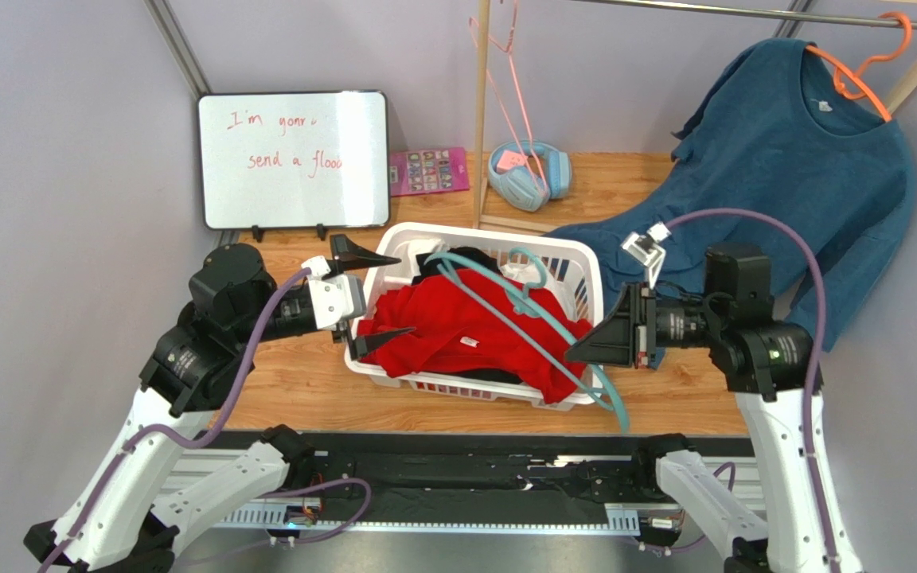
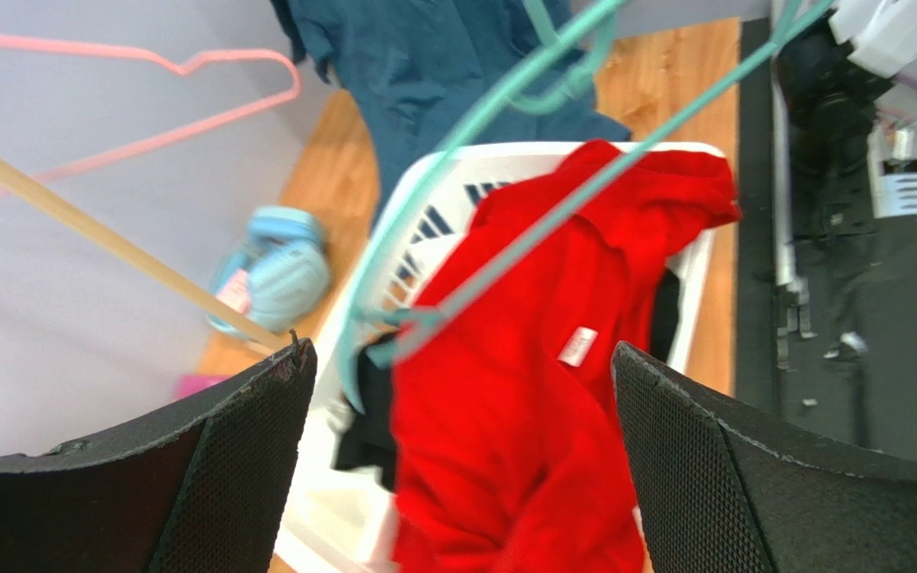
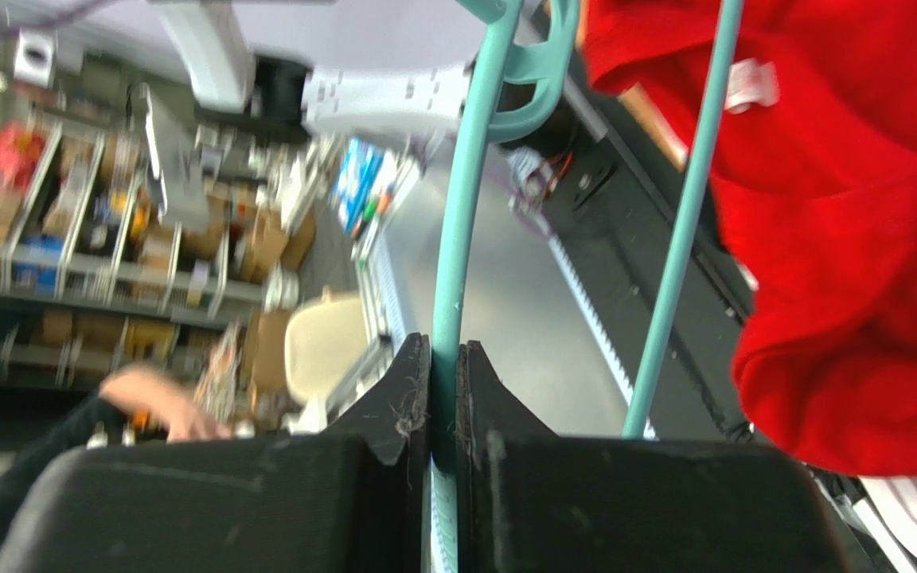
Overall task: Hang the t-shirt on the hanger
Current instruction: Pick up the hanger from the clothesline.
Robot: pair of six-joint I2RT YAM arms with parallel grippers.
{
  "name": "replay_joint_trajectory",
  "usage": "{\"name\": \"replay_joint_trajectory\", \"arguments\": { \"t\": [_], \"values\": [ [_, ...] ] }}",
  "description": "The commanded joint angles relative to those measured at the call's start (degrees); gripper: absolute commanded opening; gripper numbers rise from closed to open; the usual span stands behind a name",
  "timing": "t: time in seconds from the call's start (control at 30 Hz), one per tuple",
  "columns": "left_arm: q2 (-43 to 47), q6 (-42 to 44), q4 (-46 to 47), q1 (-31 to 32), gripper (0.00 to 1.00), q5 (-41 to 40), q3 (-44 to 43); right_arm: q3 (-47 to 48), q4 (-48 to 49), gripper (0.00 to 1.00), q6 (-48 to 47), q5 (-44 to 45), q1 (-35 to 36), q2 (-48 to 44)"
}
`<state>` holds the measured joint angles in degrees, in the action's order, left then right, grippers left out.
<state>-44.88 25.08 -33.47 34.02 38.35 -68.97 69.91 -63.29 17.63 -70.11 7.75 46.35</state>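
The red t-shirt (image 1: 451,334) lies bunched in the white laundry basket (image 1: 493,236), with its white label (image 2: 577,345) facing up. The teal hanger (image 1: 608,388) is held up slantwise above the shirt and sticks out past the basket's near right corner. My right gripper (image 1: 577,350) is at that corner, shut on one thin bar of the hanger (image 3: 463,215); the jaws (image 3: 443,352) pinch it tight. My left gripper (image 1: 389,299) hovers wide open over the basket's left rim. In the left wrist view the t-shirt (image 2: 523,406) shows below and between its fingers (image 2: 461,358), which hold nothing.
A black garment (image 1: 439,260) lies under the shirt in the basket. A teal-blue long-sleeved top (image 1: 810,155) hangs on an orange hanger (image 1: 864,78) at the right. A pink wire hanger (image 1: 511,84), wooden rack post (image 1: 481,119), blue headphones (image 1: 529,173) and whiteboard (image 1: 294,159) stand behind.
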Motion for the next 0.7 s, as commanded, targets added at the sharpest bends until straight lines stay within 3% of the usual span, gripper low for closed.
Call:
{"name": "replay_joint_trajectory", "arguments": {
  "t": [0.0,0.07,0.2,0.37,0.4,0.43,0.5,0.53,0.6,0.63,0.67],
  "values": [
    [-3.1,11.0,-0.3,-0.3,0.96,1.0,-3.4,4.7,1.2,0.00,-6.3,-2.7,10.9,4.1],
    [-5.1,12.2,-3.0,-0.3,0.96,2.8,-4.8,8.0,-2.3,0.00,-9.5,0.8,18.2,6.4],
    [-7.1,12.8,-8.3,-0.3,0.96,7.3,-4.9,12.5,-5.3,0.00,-16.8,3.0,21.8,10.3],
    [-5.7,10.3,-15.6,-0.2,0.84,15.9,-1.1,21.5,-10.5,0.00,-28.3,10.6,27.7,16.2],
    [-5.4,9.6,-15.7,-0.2,0.79,15.9,-0.2,22.6,-11.3,0.00,-30.1,11.4,28.6,17.0],
    [-5.0,9.0,-15.8,-0.3,0.64,15.7,0.9,23.6,-12.4,0.00,-31.5,13.1,30.4,17.8],
    [-4.4,8.8,-16.3,-0.2,0.47,15.4,1.1,25.9,-14.0,0.00,-34.2,15.3,32.1,19.7],
    [-4.4,8.7,-16.9,-0.2,0.23,15.6,0.9,26.4,-14.1,0.01,-34.8,17.7,32.8,20.2],
    [-4.2,7.7,-16.7,-0.2,0.00,15.4,0.3,27.8,-13.1,0.23,-36.2,21.0,33.4,21.3],
    [-3.9,6.2,-15.0,-0.2,0.00,13.5,0.4,28.4,-10.8,0.63,-36.2,25.0,34.2,21.6],
    [-3.6,3.7,-14.3,-0.3,0.00,12.6,0.5,29.1,-9.7,0.72,-36.0,27.1,34.9,21.9]
  ]
}}
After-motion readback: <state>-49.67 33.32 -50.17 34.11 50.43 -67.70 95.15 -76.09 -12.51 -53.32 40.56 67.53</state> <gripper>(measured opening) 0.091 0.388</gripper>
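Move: The left hand, empty and wide open, goes for the teal hanger's free left end, about 6 cm to its right, 5 cm ahead and 6 cm lower. The red t-shirt in the basket lies roughly 12 cm right, 2 cm ahead and 25 cm below. The right hand grips the hanger's other side; the left gripper, where it takes the hanger, is some 21 cm left, 6 cm ahead and 3 cm higher, the red t-shirt 11 cm left, 7 cm ahead and 22 cm below. Leftward by about 5 cm and slightly back, the right hand swings the held hanger towards the left gripper, turning some 30 degrees counter-clockwise and rolling as it goes. The left hand rises a little forward, then sinks about 8 cm and draws back over the basket, its fingers closing to pinch the hanger's bar near the left end; right at the end the right fingers begin to part. ##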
